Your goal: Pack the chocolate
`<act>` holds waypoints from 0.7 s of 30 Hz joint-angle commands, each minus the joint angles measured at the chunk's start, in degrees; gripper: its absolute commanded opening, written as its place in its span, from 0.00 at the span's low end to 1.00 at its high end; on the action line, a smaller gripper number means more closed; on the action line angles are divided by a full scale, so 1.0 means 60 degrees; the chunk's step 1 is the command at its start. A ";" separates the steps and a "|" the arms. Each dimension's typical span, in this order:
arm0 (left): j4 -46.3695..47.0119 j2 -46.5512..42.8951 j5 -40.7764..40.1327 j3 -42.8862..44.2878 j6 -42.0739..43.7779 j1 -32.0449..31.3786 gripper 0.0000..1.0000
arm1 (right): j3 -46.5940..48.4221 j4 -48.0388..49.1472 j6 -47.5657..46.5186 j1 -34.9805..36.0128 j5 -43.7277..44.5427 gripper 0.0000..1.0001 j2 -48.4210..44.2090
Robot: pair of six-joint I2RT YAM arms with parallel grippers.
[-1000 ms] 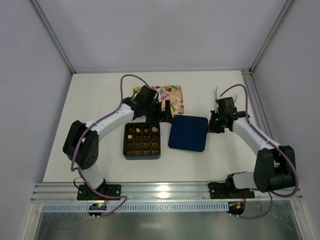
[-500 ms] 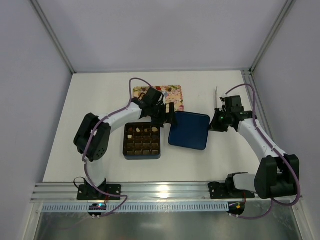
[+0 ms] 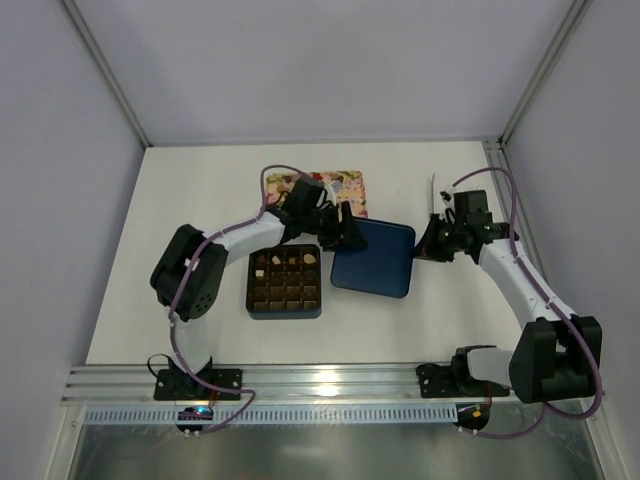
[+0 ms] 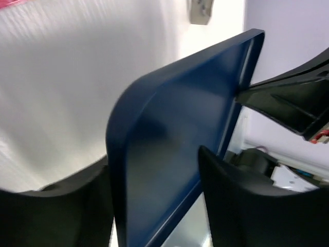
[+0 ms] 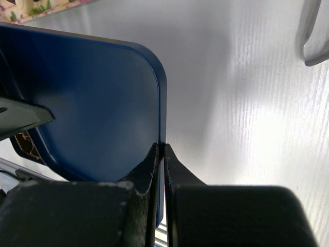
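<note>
The navy-blue lid (image 3: pixel 373 258) is held tilted off the table, right of the dark brown grid box (image 3: pixel 285 283). Several small chocolates (image 3: pixel 291 261), brown and cream, sit in the box's far cells. My right gripper (image 3: pixel 422 248) is shut on the lid's right rim; in the right wrist view its jaws (image 5: pixel 161 146) pinch the thin edge of the lid (image 5: pixel 92 103). My left gripper (image 3: pixel 345 233) is at the lid's left edge. In the left wrist view its fingers (image 4: pixel 154 159) stand wide apart, straddling the rim of the lid (image 4: pixel 169 134).
A floral tray (image 3: pixel 340 188) lies behind the box and lid, partly hidden by the left arm. A small white object (image 3: pixel 435 190) lies at the far right, also in the right wrist view (image 5: pixel 313 36). Frame posts and rails border the table.
The lid has shifted left towards the box and tilted up, carried by the right gripper. The left gripper has moved right and now has the lid's left edge between its fingers.
</note>
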 commanded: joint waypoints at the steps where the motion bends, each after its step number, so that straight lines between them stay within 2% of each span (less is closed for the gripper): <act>1: 0.1418 -0.0403 0.0887 -0.0319 -0.0779 -0.0056 0.54 | 0.0084 0.0479 0.0310 -0.0027 -0.0543 0.04 -0.0440; 2: 0.1492 -0.0433 0.0903 -0.0364 -0.0896 -0.0056 0.46 | 0.0055 0.0494 0.0310 -0.0013 -0.0558 0.04 -0.0455; 4: 0.1683 -0.0491 0.0975 -0.0510 -0.0999 -0.0056 0.37 | 0.0011 0.0509 0.0325 -0.0013 -0.0558 0.04 -0.0557; 5: 0.1756 -0.0535 0.1048 -0.0569 -0.1116 -0.0056 0.30 | -0.0019 0.0523 0.0325 -0.0027 -0.0529 0.04 -0.0558; 7: 0.1917 -0.0565 0.1108 -0.0613 -0.1219 -0.0042 0.23 | -0.0033 0.0538 0.0310 -0.0013 -0.0499 0.04 -0.0645; 8: 0.1932 -0.0550 0.1195 -0.0642 -0.1263 -0.0056 0.14 | -0.0063 0.0538 0.0310 -0.0027 -0.0456 0.04 -0.0660; 9: 0.1962 -0.0521 0.1225 -0.0643 -0.1365 -0.0056 0.10 | -0.0063 0.0538 0.0281 0.0002 -0.0441 0.04 -0.0704; 10: 0.1962 -0.0536 0.1254 -0.0628 -0.1410 -0.0056 0.00 | -0.0077 0.0538 0.0266 0.0002 -0.0324 0.07 -0.0762; 12: 0.1962 -0.0550 0.1342 -0.0614 -0.1512 -0.0042 0.00 | -0.0078 0.0509 0.0164 0.0046 -0.0119 0.20 -0.0894; 13: 0.1947 -0.0565 0.1386 -0.0599 -0.1643 -0.0042 0.00 | -0.0078 0.0480 0.0091 0.0176 0.0056 0.36 -0.1083; 15: 0.1787 -0.0623 0.1459 -0.0584 -0.1906 0.0061 0.00 | -0.0019 0.0421 -0.0128 0.0425 0.0888 0.54 -0.1362; 18: 0.1320 -0.0696 0.1692 -0.0555 -0.2156 0.0382 0.00 | 0.0332 0.0173 -0.0538 0.1931 0.2851 0.68 -0.2079; 21: 0.0484 -0.0682 0.2102 -0.0409 -0.2362 0.0763 0.00 | 0.0509 0.0230 -0.0904 0.3820 0.4054 0.70 -0.2739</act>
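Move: The lid hangs between the hands: its middle is about 6 cm to the right of the left hand and 4 cm back, at roughly the same height, with the left fingers half open around its left rim. The open chocolate box lies some 17 cm left of that hand, 7 cm back and 9 cm lower; the flowered mat lies about 9 cm left, 12 cm farther out and 11 cm below. From the right hand, shut on the right rim, the lid's middle is some 9 cm to the left, about level. The left fingers close on the lid's left rim, towards its far corner, while that hand rises about 3 cm, drifts slightly back, and rolls some 10 degrees, then keeps its pinch there. The right hand holds the right rim almost still until the left grip is shut, then opens wide, lets go and lifts away up and to the left, about 5 cm up and a little back, its fingers swinging up by some 15 degrees over the lid. ##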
